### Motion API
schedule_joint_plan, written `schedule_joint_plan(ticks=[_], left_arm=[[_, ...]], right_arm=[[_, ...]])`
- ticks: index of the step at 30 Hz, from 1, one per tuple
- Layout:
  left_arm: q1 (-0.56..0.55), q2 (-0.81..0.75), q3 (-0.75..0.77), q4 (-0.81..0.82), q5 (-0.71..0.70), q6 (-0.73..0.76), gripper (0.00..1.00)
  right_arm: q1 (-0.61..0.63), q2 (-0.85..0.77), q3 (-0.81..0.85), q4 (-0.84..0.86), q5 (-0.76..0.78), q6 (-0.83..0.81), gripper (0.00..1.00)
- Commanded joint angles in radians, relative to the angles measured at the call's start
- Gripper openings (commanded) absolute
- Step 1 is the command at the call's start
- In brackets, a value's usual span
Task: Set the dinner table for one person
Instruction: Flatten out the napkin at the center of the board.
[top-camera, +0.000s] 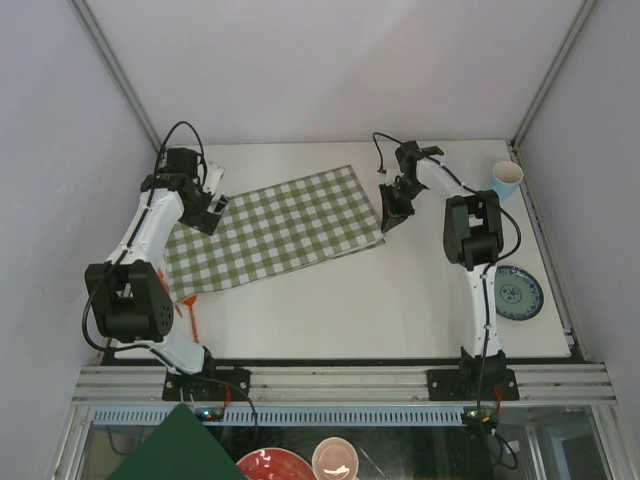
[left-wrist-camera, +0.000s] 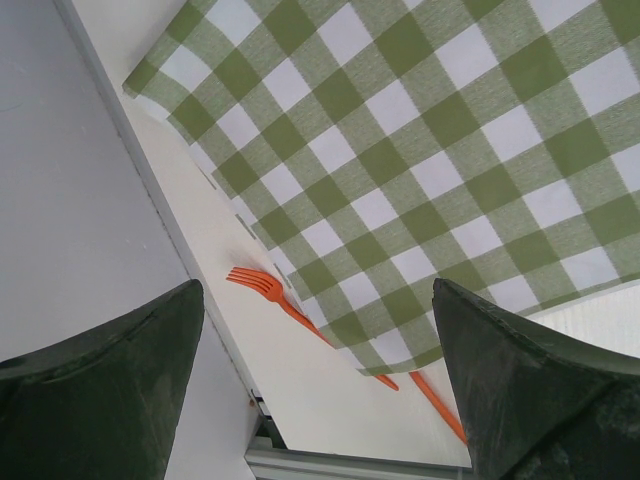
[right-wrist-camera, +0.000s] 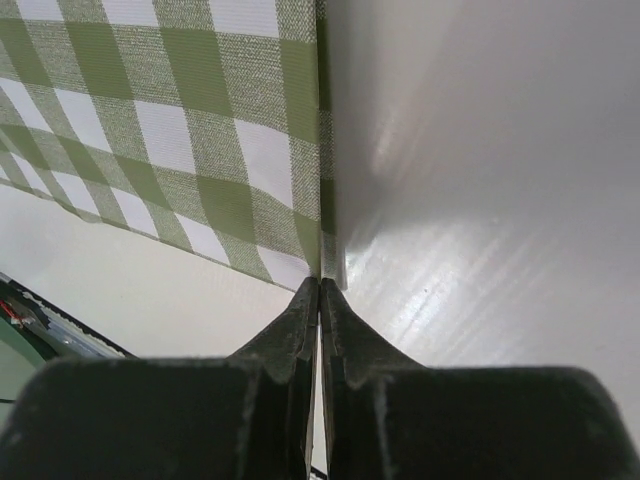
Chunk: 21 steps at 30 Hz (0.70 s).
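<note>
A green-and-white checked cloth lies spread on the off-white dinner table, left of centre. My right gripper is shut on the cloth's right edge near its front corner, and the fabric rises into the closed fingertips. Over the cloth's left end my left gripper hangs open, nothing between its fingers. In the left wrist view an orange fork lies on the table, its handle running under the cloth's corner. A second orange handle sticks out beside it.
A light blue cup stands at the back right of the table. A blue patterned plate lies near the right edge. Below the front rail sit a red bowl, a pink bowl and a dark green sheet. White walls close in both sides.
</note>
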Motion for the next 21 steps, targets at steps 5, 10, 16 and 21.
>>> schedule_joint_plan(ticks=[5, 10, 16, 21], left_arm=[[-0.005, -0.043, -0.006, 0.007, -0.009, 0.014, 1.0], [-0.006, -0.047, -0.008, 0.009, -0.009, 0.017, 1.0], [-0.005, -0.051, -0.003, 0.01, -0.005, 0.017, 1.0], [-0.006, -0.057, -0.006, 0.009, -0.004, 0.022, 1.0]], right_arm=[[-0.04, -0.132, -0.079, 0.014, 0.01, -0.026, 0.0], [-0.085, -0.224, -0.192, 0.026, 0.004, -0.045, 0.0], [-0.153, -0.361, -0.368, 0.069, 0.038, -0.09, 0.0], [-0.207, -0.432, -0.485, 0.071, 0.011, -0.13, 0.0]])
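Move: The shut right fingers already hold the napkin's near-right corner, with the under layer's edge just beside them. From this hand the napkin's middle lies about 26 cm left and roughly level, 2 cm lower; the plate some 30 cm right and 15 cm back; the mug about 30 cm right and 11 cm ahead. From the left hand, the held corner is some 46 cm right, 3 cm ahead and 12 cm lower. Keep the right fingers shut on the napkin's near-right corner and draw it to the right and back towards the base, about 8 cm right and 6 cm back. Start gently, then pull faster, lifting the corner some 3 cm along the way while the wrist turns only slightly clockwise. ##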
